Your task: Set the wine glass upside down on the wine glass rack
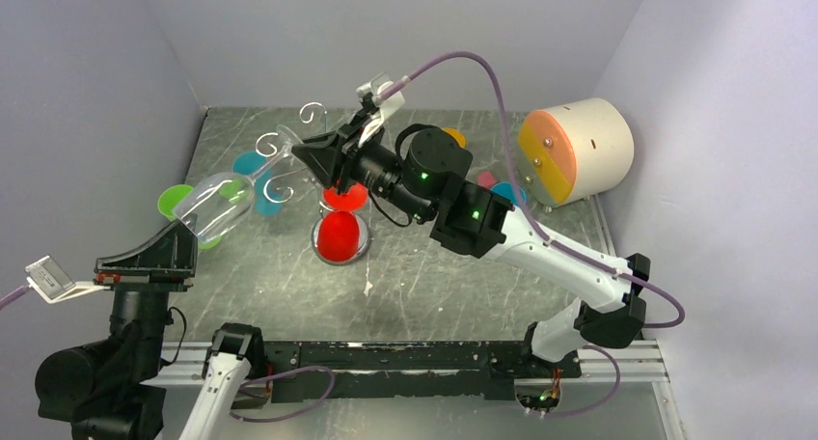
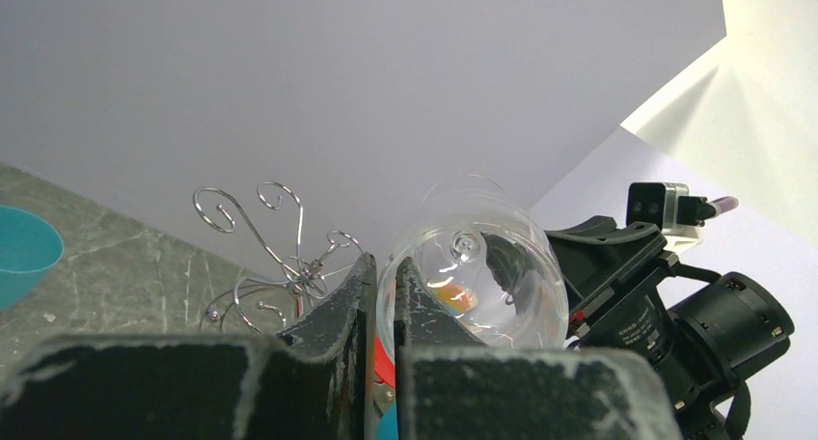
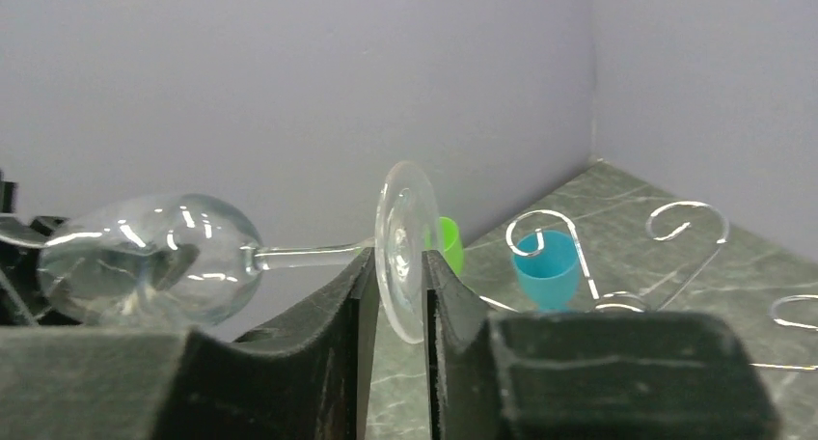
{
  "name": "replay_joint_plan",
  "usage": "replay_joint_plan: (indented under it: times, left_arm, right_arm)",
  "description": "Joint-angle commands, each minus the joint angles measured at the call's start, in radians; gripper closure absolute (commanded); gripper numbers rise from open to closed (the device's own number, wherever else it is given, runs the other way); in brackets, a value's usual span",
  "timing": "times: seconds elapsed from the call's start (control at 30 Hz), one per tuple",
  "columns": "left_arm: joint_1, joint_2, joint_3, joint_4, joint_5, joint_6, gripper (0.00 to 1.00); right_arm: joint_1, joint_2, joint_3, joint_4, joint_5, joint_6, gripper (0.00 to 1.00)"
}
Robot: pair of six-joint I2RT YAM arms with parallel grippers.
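Note:
The clear wine glass (image 1: 217,208) lies nearly level in the air between my two grippers. My left gripper (image 1: 185,228) is shut on the rim of its bowl (image 2: 482,257), one finger inside and one outside. My right gripper (image 1: 303,154) is closing its jaws round the glass's round foot (image 3: 400,252), which stands edge-on between the pads. The wine glass rack (image 1: 275,162) stands just behind and below the stem. Its scroll arms (image 2: 289,271) (image 3: 559,233) are bare, and its shiny base (image 1: 340,237) mirrors red.
Coloured plastic cups stand around the rack: green (image 1: 176,201), teal (image 1: 253,165), orange (image 1: 453,136) and pink (image 1: 485,179). A beige drum with an orange face (image 1: 574,151) lies at the back right. Grey walls close in three sides.

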Motion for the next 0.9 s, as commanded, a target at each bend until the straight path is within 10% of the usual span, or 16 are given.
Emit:
replay_joint_plan:
  times: [0.0, 0.1, 0.47, 0.87]
  left_arm:
    - [0.010, 0.009, 0.018, 0.036, 0.032, 0.001, 0.93]
    - [0.010, 0.014, 0.029, 0.008, 0.036, 0.009, 0.92]
    - [0.010, 0.034, 0.070, -0.188, -0.048, 0.105, 0.10]
    - [0.010, 0.033, 0.182, -0.409, -0.053, 0.100, 0.00]
  right_arm:
    - [0.025, 0.003, 0.031, -0.015, 0.109, -0.126, 0.77]
    - [0.034, 0.009, 0.040, -0.025, 0.131, -0.203, 0.98]
    - [0.038, -0.061, -0.111, 0.168, 0.052, -0.468, 1.00]
    - [0.109, -0.076, -0.212, 0.287, 0.110, -0.960, 1.00]
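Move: The clear wine glass hangs between the hands, the left fingers on its bowl rim. Its foot lies about 14 cm ahead of the left hand, 13 cm right and 4 cm higher, and only some 2 cm ahead, 1 cm left and 1 cm above the right hand, between its fingers. The rack's hub is roughly 12 cm ahead of the right hand, 3 cm right and 10 cm below; the red glass hangs about 2 cm ahead, 8 cm right and 15 cm below. Nearly in place, the right hand shuts its fingers on the wine glass's foot, then rolls some 40 degrees about its finger line, swinging the bowl downward, its fingertips dipping a little. Once that grip is shut, the left hand opens wide, lets go of the rim and sinks about 6 cm, drifting slightly left and tipping its fingers down. ##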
